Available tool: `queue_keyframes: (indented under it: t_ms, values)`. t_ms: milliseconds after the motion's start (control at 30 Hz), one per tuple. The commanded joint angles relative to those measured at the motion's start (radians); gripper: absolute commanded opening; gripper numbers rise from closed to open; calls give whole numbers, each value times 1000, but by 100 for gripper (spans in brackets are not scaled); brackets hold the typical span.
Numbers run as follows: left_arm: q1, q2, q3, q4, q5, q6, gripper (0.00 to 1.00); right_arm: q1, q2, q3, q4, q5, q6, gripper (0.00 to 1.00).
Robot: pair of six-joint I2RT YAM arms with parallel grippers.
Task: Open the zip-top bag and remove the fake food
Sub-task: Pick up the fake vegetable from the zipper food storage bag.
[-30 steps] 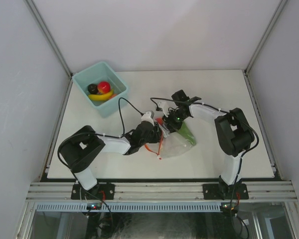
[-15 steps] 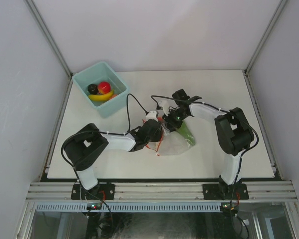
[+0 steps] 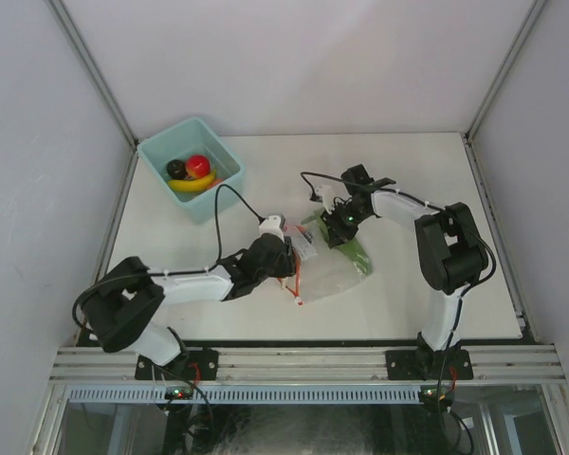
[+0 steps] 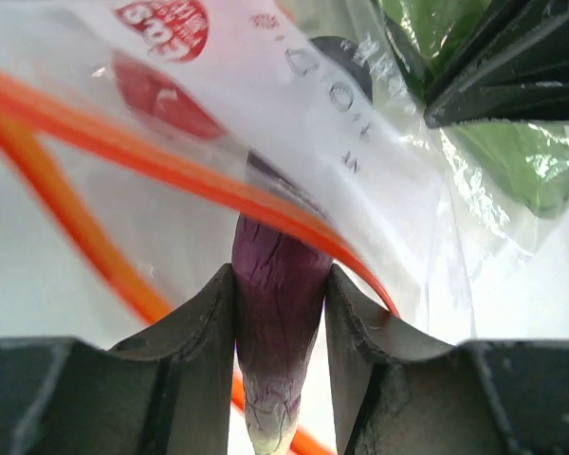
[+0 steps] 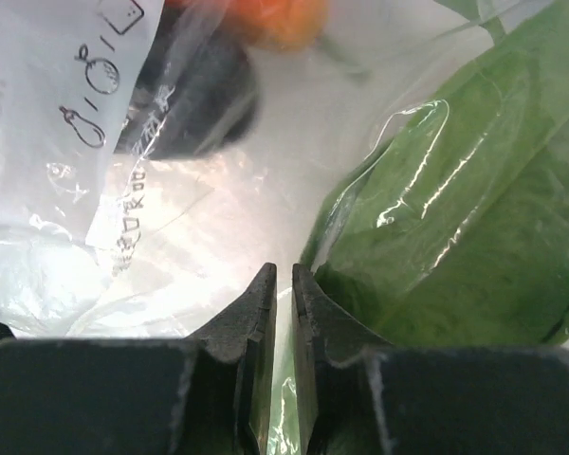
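The clear zip-top bag (image 3: 334,280) lies at the table's middle, its orange-red zip strip (image 4: 171,166) running across the left wrist view. My left gripper (image 3: 284,256) (image 4: 279,275) is shut on a purple eggplant (image 4: 277,313), which pokes out under the strip at the bag's mouth. At the bag's far edge my right gripper (image 3: 338,227) (image 5: 284,270) is shut, pinching the clear film beside the bag's green plastic end. A dark piece (image 5: 194,95) shows blurred through the plastic.
A light teal bin (image 3: 220,197) stands at the back left, holding a yellow banana (image 3: 192,184), a red apple (image 3: 199,165) and a dark round piece (image 3: 177,169). The right gripper's dark fingers (image 4: 512,66) show at the top right of the left wrist view.
My left elbow has swung out to the left and toward the near edge, the gripper still at the bag's mouth. The right gripper has shifted slightly right, still on the bag.
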Motion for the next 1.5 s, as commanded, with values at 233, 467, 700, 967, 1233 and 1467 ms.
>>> queue_keyframes:
  t_ms: [233, 467, 700, 967, 1233, 1467]
  values:
    - [34, -223, -163, 2, 112, -179, 2, -10, -4, 37, 2, 58, -1, 11]
    - [68, -326, -177, -105, 134, -188, 1, -16, -16, 37, -6, 45, -10, 12]
    - [90, -397, -129, -305, 104, -102, 1, -18, -23, 36, -8, 38, -14, 12]
    - [95, -486, -94, -480, 81, -4, 0, -22, -31, 36, -10, 31, -15, 12]
    - [96, -576, -77, -628, 46, 12, 0, -23, -33, 35, -11, 25, -14, 12]
    - [98, -682, -19, -803, -63, 12, 0, -27, -38, 36, -11, 21, -13, 12]
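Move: My left hand already grips the eggplant by its tail end, its dark head still inside the bag. The box it is meant for stands about 22 cm ahead and 26 cm to the left, roughly level with the hand. The bag's middle lies some 7 cm to the right and 2 cm back; the red pepper is about 8 cm ahead and 2 cm right. From my right hand the box is roughly 38 cm left and 17 cm ahead. I keep the eggplant pinched and draw it tail first out through the orange-edged mouth with my left hand, back and left at first, then mostly left, some 14 cm in all, ending about 3 cm higher with the wrist tipped slightly. My right hand stays almost in place, its nearly shut fingers holding the bag beside the green vegetable. ##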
